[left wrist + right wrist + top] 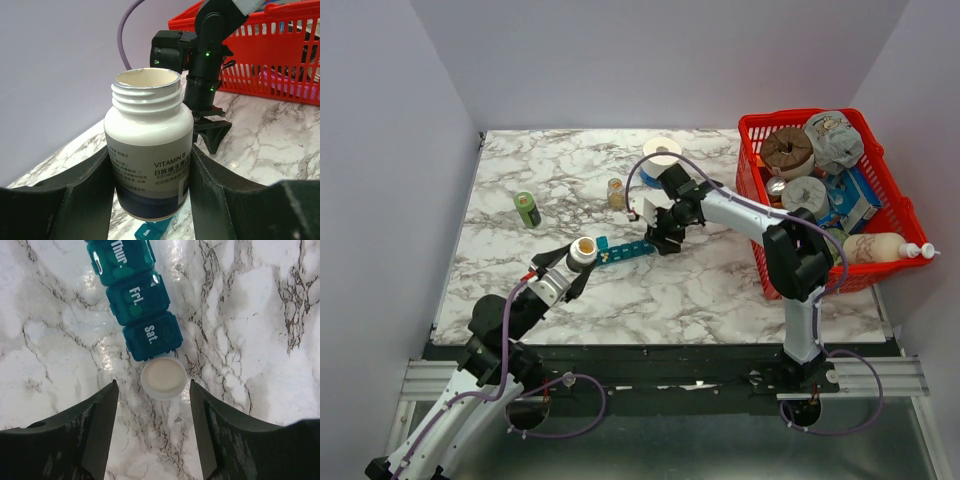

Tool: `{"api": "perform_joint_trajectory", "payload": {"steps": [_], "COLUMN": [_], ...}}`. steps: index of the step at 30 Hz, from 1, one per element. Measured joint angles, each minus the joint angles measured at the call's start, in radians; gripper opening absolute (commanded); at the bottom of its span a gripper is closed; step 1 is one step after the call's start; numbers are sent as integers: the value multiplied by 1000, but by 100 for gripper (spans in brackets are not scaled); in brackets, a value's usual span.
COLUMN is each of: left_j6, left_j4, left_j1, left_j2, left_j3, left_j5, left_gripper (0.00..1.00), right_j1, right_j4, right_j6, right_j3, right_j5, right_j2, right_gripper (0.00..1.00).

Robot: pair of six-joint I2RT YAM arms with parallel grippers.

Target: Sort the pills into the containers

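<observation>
My left gripper [572,270] is shut on a white vitamin bottle [150,135] that has no cap, held upright above the table with its mouth open. Just below it lies the left end of the teal containers strip [625,250]. In the right wrist view the strip's Thur., Fri. and Sat. compartments [135,295] have their lids down. A white cap [163,377] lies upside down on the marble, touching the Sat. end. My right gripper [153,390] is open just behind the cap, a finger on each side, touching nothing. No loose pills show.
A red mesh basket [765,265] full of items stands at the right edge, with a white bottle [880,247] lying across its front. A green bottle [527,209], a small amber jar [616,192] and a white tape roll [662,150] stand farther back on the marble.
</observation>
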Motion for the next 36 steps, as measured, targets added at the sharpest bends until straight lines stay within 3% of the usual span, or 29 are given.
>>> {"api": "perform_joint_trajectory", "payload": {"steps": [3,11,17,23,24,27,36], "left_j6": [-3,-3,-3,-3,-3,-3,-10], "left_j4": [0,0,0,0,0,0,0], "left_j1": [0,0,0,0,0,0,0], "left_j2": [0,4,4,4,4,4,5], "left_j3": [0,0,0,0,0,0,0], "left_j5": [0,0,0,1,1,1,3], "left_gripper": [0,0,0,0,0,0,0], "right_j1": [2,26,32,32,32,32,32], "right_j4": [23,42,49,49,48,46,16], "right_j6": [-35,-88,-94,-98,-97,-92,-57], "right_j3": [-47,-86,-82,-67,-64,-52,-61], "right_j5": [1,10,37,60,61,67,9], "right_j2": [-32,-40,-5,13,16,24,8], "right_gripper": [51,46,35,16,8,1,1]}}
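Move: The white cap, lying against the Sat. end of the pill box, is about 1 cm ahead, 1 cm left and some 3 cm below the right hand. The pill box's middle is roughly 12 cm left and 2 cm back; the amber jar stands 13 cm ahead, 12 cm left, the white roll 17 cm ahead, 1 cm left. From the bottle-holding left hand, the cap is about 16 cm ahead, 15 cm right and 25 cm down. Right hand dips about 2.5 cm over the white cap, shuts its open fingers fully, then draws back. ##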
